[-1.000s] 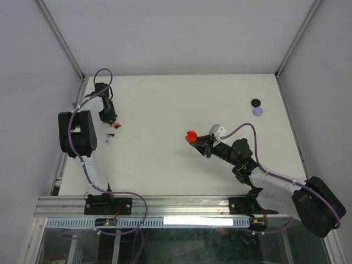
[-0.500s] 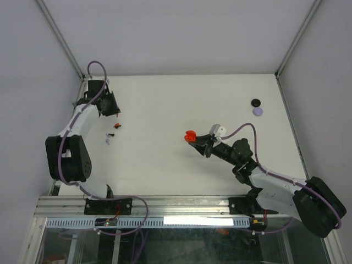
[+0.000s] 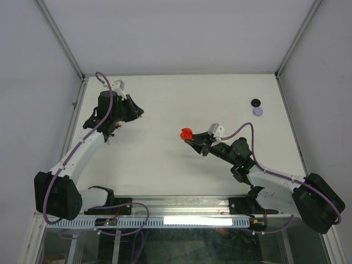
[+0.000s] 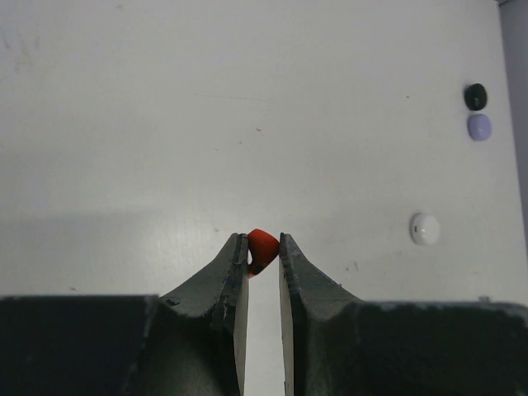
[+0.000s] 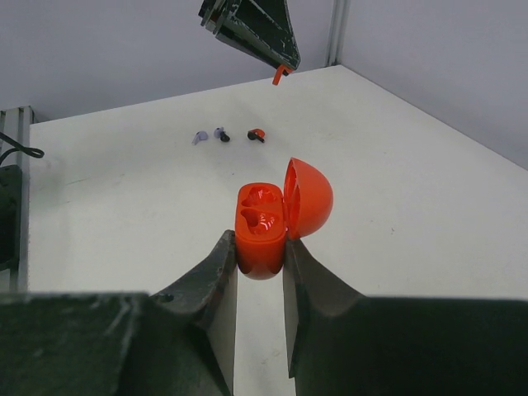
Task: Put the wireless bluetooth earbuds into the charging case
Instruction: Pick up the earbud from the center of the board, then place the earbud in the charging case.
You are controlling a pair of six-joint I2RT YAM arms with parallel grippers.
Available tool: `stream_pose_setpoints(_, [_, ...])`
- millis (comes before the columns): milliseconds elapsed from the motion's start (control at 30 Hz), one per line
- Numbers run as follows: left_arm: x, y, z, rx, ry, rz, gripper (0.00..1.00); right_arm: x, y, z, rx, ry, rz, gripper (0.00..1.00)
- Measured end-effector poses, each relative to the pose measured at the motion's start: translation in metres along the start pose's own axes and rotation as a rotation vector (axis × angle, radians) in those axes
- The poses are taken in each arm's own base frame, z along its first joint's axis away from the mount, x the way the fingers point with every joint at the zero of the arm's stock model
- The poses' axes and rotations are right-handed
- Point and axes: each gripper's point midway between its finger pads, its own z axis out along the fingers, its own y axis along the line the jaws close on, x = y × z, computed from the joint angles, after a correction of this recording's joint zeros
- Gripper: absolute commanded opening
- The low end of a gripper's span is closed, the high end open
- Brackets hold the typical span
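Observation:
My right gripper [image 5: 260,241] is shut on the red charging case [image 5: 262,239], lid [image 5: 309,198] hinged open and both sockets empty; from above the case [image 3: 186,133] hangs over mid-table. My left gripper [image 4: 262,241] is shut on a small red earbud [image 4: 264,249] pinched at its very tips. It hovers at the far left [image 3: 139,113], well apart from the case. In the right wrist view the left gripper's fingers [image 5: 252,29] show at the top with the red earbud [image 5: 280,76] sticking out below. Five more earbuds lie on the table: two lavender [image 5: 198,137], two dark [image 5: 221,134], one red.
A black round piece [image 3: 256,102] and a lavender one [image 3: 257,111] sit at the far right near the wall; both show in the left wrist view [image 4: 475,96] [image 4: 479,127], with a white round piece [image 4: 424,228] nearer. Enclosure walls [image 3: 66,55] bound the table.
My left arm has swung out from the far-left corner toward the middle, carrying the red earbud. The right gripper with the case has shifted slightly left.

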Motion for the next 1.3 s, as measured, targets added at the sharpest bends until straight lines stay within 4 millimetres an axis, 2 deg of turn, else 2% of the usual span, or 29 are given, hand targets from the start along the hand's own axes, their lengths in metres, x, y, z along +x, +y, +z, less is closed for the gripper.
stream_pose_setpoints(400, [0.015, -0.081, -0.034, 0.253, -0.082, -0.098, 0.06, -0.004, -0.001, 0.019, 0.007, -0.037, -0.046, 0.00])
stream_pose_setpoints(633, [0.015, -0.118, -0.055, 0.376, -0.118, -0.149, 0.06, -0.005, -0.002, 0.029, 0.033, -0.067, -0.073, 0.00])
stream_pose_setpoints(933, [0.017, -0.137, -0.061, 0.429, -0.126, -0.180, 0.06, -0.018, -0.008, 0.034, 0.092, -0.134, -0.103, 0.00])
stream_pose_setpoints(1300, [0.030, -0.171, -0.072, 0.496, -0.124, -0.191, 0.06, -0.017, -0.016, 0.040, 0.147, -0.164, -0.114, 0.00])
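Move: The left hand already grips a red earbud; the open red case, held in the right hand, lies about 21 cm to its right, 12 cm back and some 2 cm higher. On the board, the red-black earbud is about 15 cm left, 2 cm ahead and 17 cm below the left hand, with the lilac earbud 19 cm left, 4 cm back. From the right hand, the held earbud is about 12 cm ahead, 21 cm left and slightly lower. Left hand carries its earbud some 13 cm right, up and back towards the case; right eases case forward-left. ##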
